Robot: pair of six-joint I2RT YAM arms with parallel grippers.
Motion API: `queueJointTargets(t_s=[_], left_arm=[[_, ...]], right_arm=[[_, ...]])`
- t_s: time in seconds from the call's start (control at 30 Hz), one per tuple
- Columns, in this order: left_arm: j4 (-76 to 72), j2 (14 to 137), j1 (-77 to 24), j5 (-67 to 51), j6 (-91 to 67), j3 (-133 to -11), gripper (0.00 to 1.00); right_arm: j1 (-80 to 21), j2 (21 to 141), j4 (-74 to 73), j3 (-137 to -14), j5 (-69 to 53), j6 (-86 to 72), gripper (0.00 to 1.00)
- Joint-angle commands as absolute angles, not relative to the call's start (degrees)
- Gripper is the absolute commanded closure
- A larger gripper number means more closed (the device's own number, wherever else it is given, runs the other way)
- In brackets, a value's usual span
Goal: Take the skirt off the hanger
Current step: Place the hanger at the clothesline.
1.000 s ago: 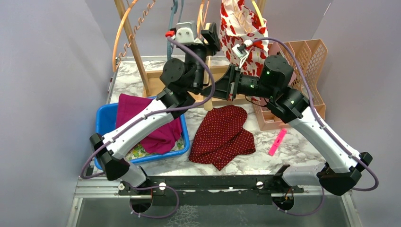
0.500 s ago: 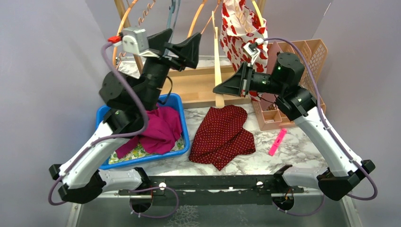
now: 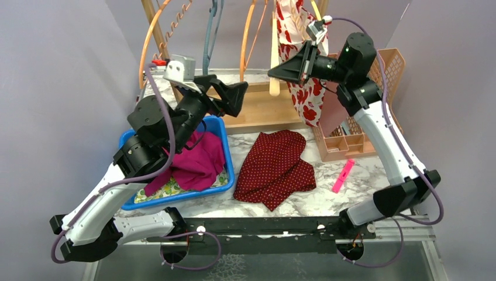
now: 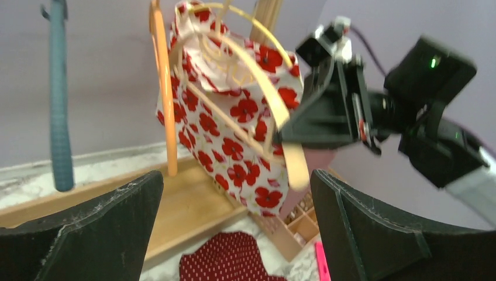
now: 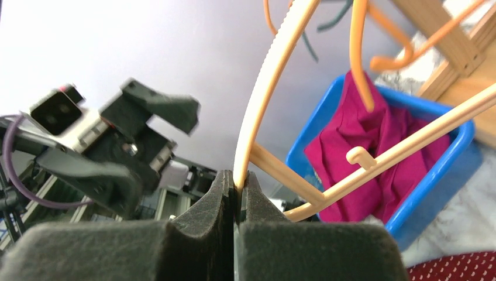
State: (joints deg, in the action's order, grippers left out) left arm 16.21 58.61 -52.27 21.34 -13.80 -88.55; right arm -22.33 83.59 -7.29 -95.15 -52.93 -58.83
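The dark red dotted skirt (image 3: pixel 275 167) lies crumpled on the marble table, free of any hanger; its top edge shows in the left wrist view (image 4: pixel 225 260). My right gripper (image 3: pixel 276 72) is raised near the rack and shut on a bare beige hanger (image 5: pixel 263 99), whose arm (image 3: pixel 274 58) hangs down beside it. My left gripper (image 3: pixel 225 93) hovers over the blue bin, open wide with nothing between its fingers (image 4: pixel 235 175), facing the right gripper (image 4: pixel 327 117).
A white poppy-print garment (image 3: pixel 307 93) hangs on the wooden rack (image 3: pixel 251 111), among orange hangers (image 3: pixel 149 47) and a teal one (image 3: pixel 207 47). The blue bin (image 3: pixel 126 143) holds magenta cloth (image 3: pixel 199 161). A beige basket (image 3: pixel 383 70) and a pink marker (image 3: pixel 343 175) sit right.
My left gripper opened wide and pulled back left over the bin. My right arm moved the bare hanger back toward the rack. The skirt stayed on the table.
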Motion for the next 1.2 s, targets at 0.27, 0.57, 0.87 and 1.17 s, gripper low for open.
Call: queueJointTargets(t_s=[0.27,0.57,0.87,1.17], left_arm=[[23.2,57.2,-52.6,9.8,-20.3,-82.7,0.01],[28.2,58.8,-52.6,6.6,-18.0,-83.2,0.01],[30.7,61.4,-52.6,4.3,-18.6,-83.7,0.01],[33.5,67.2,-52.6,-3.8,-20.1,-83.8,0.01]], right_arm=[[-19.2,97.0,-4.9,-116.3,-56.2,-59.2,0.99],[-18.7,100.4,-6.0,-115.7,-56.3,-58.2,0.99],[-18.6,99.3,-13.3,-112.7,-57.0,-51.1,0.97],[-18.4,92.9,-30.4,-113.6,-50.9,-37.4,0.43]])
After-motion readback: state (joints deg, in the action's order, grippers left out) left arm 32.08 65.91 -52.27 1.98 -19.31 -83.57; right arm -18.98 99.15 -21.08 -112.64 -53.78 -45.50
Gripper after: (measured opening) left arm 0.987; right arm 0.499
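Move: The right hand holds the pale hanger near its lower end; its spot on the clothesline lies about 20 cm ahead and 12 cm above, with the orange hanger some 14 cm ahead, 7 cm left and 5 cm up, and the flowered skirt about 12 cm ahead, 7 cm right and 8 cm below. For the empty left hand, the dotted skirt lies about 7 cm ahead, 11 cm right and 50 cm below; the blue basin is 6 cm ahead, 22 cm left, equally low. Right hand lifts the hanger 8 cm forward, dips, releases; open left hand lowers 15 cm towards the skirt. ##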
